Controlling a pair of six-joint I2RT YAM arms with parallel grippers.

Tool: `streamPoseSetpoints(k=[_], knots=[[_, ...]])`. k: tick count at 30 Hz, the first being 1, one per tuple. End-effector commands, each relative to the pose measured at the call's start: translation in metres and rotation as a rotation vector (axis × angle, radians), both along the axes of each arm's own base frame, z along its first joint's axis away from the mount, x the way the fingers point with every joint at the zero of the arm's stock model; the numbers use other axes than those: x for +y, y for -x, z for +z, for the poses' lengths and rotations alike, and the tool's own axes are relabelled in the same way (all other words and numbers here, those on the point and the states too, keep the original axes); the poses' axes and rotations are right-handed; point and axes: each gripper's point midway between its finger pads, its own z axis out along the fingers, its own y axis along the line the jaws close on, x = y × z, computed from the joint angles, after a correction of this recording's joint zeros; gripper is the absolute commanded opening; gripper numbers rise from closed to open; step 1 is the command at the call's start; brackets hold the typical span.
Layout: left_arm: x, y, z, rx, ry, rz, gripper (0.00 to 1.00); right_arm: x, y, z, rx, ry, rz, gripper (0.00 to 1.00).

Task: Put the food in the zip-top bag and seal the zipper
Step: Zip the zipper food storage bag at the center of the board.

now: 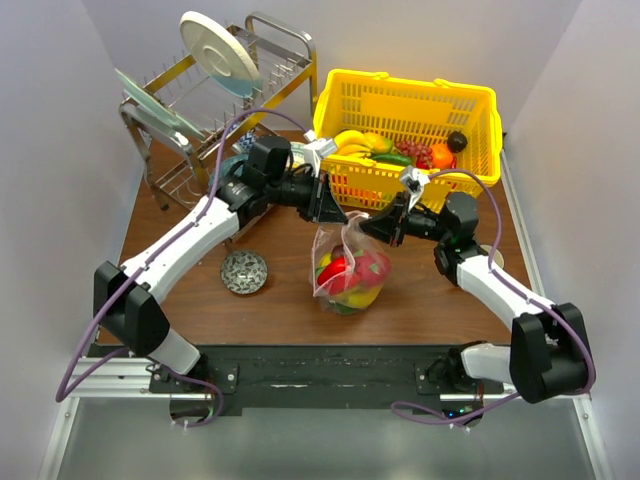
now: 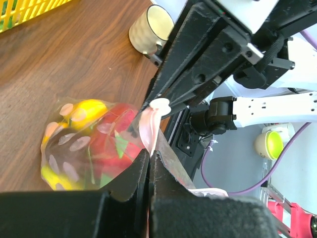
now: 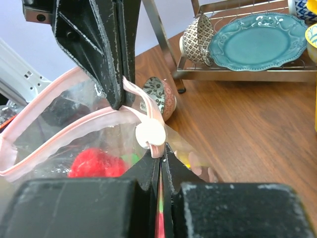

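Observation:
The clear zip-top bag (image 1: 348, 268) hangs between my two grippers just above the table, bulging with red, yellow and green food (image 1: 350, 275). My left gripper (image 1: 330, 212) is shut on the pink zipper strip (image 2: 148, 121) at the bag's top; in its wrist view the jaws (image 2: 150, 154) meet on the strip. My right gripper (image 1: 377, 226) is shut on the bag edge right under the white slider (image 3: 150, 135); its jaws (image 3: 162, 152) are pressed together. In the right wrist view the zipper (image 3: 74, 126) gapes open to the left. More food, with a banana (image 1: 352, 142), lies in the yellow basket (image 1: 470, 110).
A dish rack (image 1: 165, 175) with plates stands at the back left; a teal plate (image 3: 257, 39) lies in it. A patterned round bowl (image 1: 244, 271) sits left of the bag. A cream mug (image 2: 151, 25) stands at the table's right side.

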Motion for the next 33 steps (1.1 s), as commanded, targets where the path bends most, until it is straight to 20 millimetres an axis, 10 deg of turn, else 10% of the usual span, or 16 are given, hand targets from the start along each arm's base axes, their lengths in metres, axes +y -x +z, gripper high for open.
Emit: streamPoseSetpoints(k=[1,4,8,11,20,33], knots=[[0.003,0.001,0.041,-0.115,0.051,-0.023,0.00,-0.001,0.013,0.044,-0.117,-0.014,0.011,0.00],[0.005,-0.003,0.046,-0.145,0.030,-0.012,0.10,-0.008,0.021,0.060,-0.129,-0.002,-0.033,0.00],[0.010,-0.006,0.065,-0.239,0.016,-0.007,0.60,-0.015,0.024,0.069,-0.075,0.029,-0.098,0.00],[0.014,-0.006,0.092,-0.348,0.041,-0.007,0.72,-0.015,0.030,0.072,0.010,0.030,-0.088,0.00],[0.004,0.023,0.142,-0.666,0.186,-0.114,0.81,-0.015,0.043,0.090,0.128,0.008,-0.081,0.00],[-0.024,0.017,0.104,-0.720,0.079,-0.137,0.76,-0.017,0.052,0.105,0.123,0.019,-0.077,0.00]])
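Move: The bag's white slider is pinched in the right fingers, its knob about 2 cm left of that hand point, level with it. From the left hand, already shut on the zipper edge, the slider lies roughly 4 cm to the right, level and neither ahead nor back. The bagged food hangs some 12 cm below the left hand and 1 cm back; the patterned bowl is about 24 cm left of that hand, 1 cm back and 17 cm lower. The bag's zipper edge is let go by the left fingers, which open wide as that hand lifts about 13 cm, rolling nearly 40 degrees with its forward side going up; the hand then draws back, finally easing right and down a little over the slider end. The still shut right hand keeps its pinch there, carrying it some 6 cm up and 4 cm back with a slight opposite roll. ##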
